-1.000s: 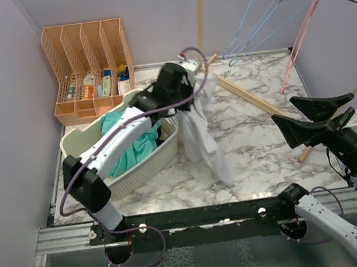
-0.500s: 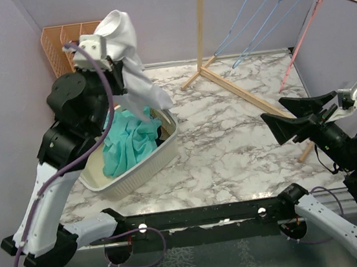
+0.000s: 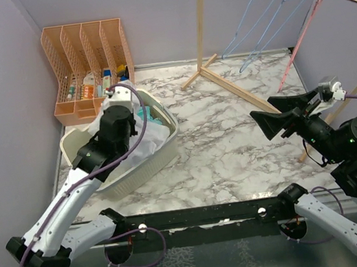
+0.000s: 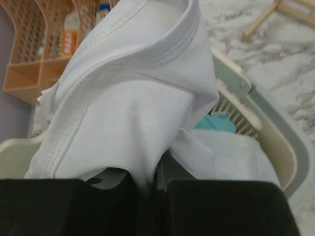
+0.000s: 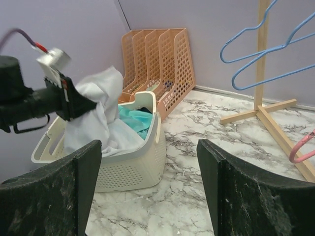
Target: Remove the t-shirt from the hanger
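The white t-shirt (image 4: 133, 98) is off any hanger. My left gripper (image 4: 152, 182) is shut on a fold of it and holds it over the cream laundry basket (image 4: 275, 147). In the top view the left gripper (image 3: 125, 114) sits low over the basket (image 3: 170, 141), and the shirt (image 3: 150, 140) lies bunched inside it. The right wrist view shows the shirt (image 5: 93, 118) hanging from the left gripper (image 5: 81, 105) into the basket (image 5: 133, 162). My right gripper (image 3: 281, 117) is open and empty above the table's right side; it also shows in its own wrist view (image 5: 147, 187).
A teal cloth (image 5: 138, 120) lies in the basket under the shirt. An orange file organizer (image 3: 88, 60) stands behind the basket. A wooden rack (image 3: 200, 20) holds empty blue hangers (image 3: 262, 19) and a pink hanger (image 3: 300, 37) at the back right.
My left arm has come down from a high raised pose, and the white t-shirt has dropped into the basket with it. My right gripper has shifted slightly left.
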{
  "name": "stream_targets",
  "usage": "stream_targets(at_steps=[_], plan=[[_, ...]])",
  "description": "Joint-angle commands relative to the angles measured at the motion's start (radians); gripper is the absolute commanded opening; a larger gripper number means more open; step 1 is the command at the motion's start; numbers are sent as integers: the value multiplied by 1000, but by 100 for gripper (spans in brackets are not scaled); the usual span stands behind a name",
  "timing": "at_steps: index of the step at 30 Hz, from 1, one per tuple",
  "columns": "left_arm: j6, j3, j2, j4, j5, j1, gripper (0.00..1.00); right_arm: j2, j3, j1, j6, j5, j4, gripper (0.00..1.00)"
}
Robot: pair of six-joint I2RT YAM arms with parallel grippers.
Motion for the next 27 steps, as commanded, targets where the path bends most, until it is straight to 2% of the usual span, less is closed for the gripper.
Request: stream_targets(at_steps=[1, 6, 9, 12, 16, 19, 22, 27], plan=[[-164, -145, 11, -35, 55, 2, 0, 13, -16, -1, 14, -26, 24, 78], [-346, -298, 56, -30, 187, 9, 0, 12, -23, -1, 20, -14, 19, 78], [-402, -361, 136, -11, 310, 36, 1, 26, -29, -1, 23, -23, 15, 78], [-425, -416, 234, 45, 450, 79, 11, 60, -33, -1, 26, -38, -7, 78], [-425, -435, 309, 95, 567, 124, 16, 130, -44, -1, 24, -66, -58, 78], [-389, -381, 266, 89, 554, 125, 32, 153, -64, -1, 24, -72, -74, 78], [-342, -303, 201, 71, 502, 125, 58, 171, -87, -1, 27, -80, -72, 78], [-256, -138, 152, 7, 391, 125, 84, 219, -120, -1, 37, -109, -61, 78]])
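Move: The left hand holds the white t-shirt over the basket, whose middle lies some 27 cm below, about 4 cm back and 4 cm to the left. The teal shirt in it is about 3 cm ahead and 24 cm below; the peach organizer stands some 14 cm ahead, 11 cm left and 22 cm lower. From the right hand the basket is about 40 cm left, 7 cm ahead and 33 cm below. Left hand lowers the t-shirt 25 cm into the basket, opens and lifts; open right hand sinks 10 cm. ##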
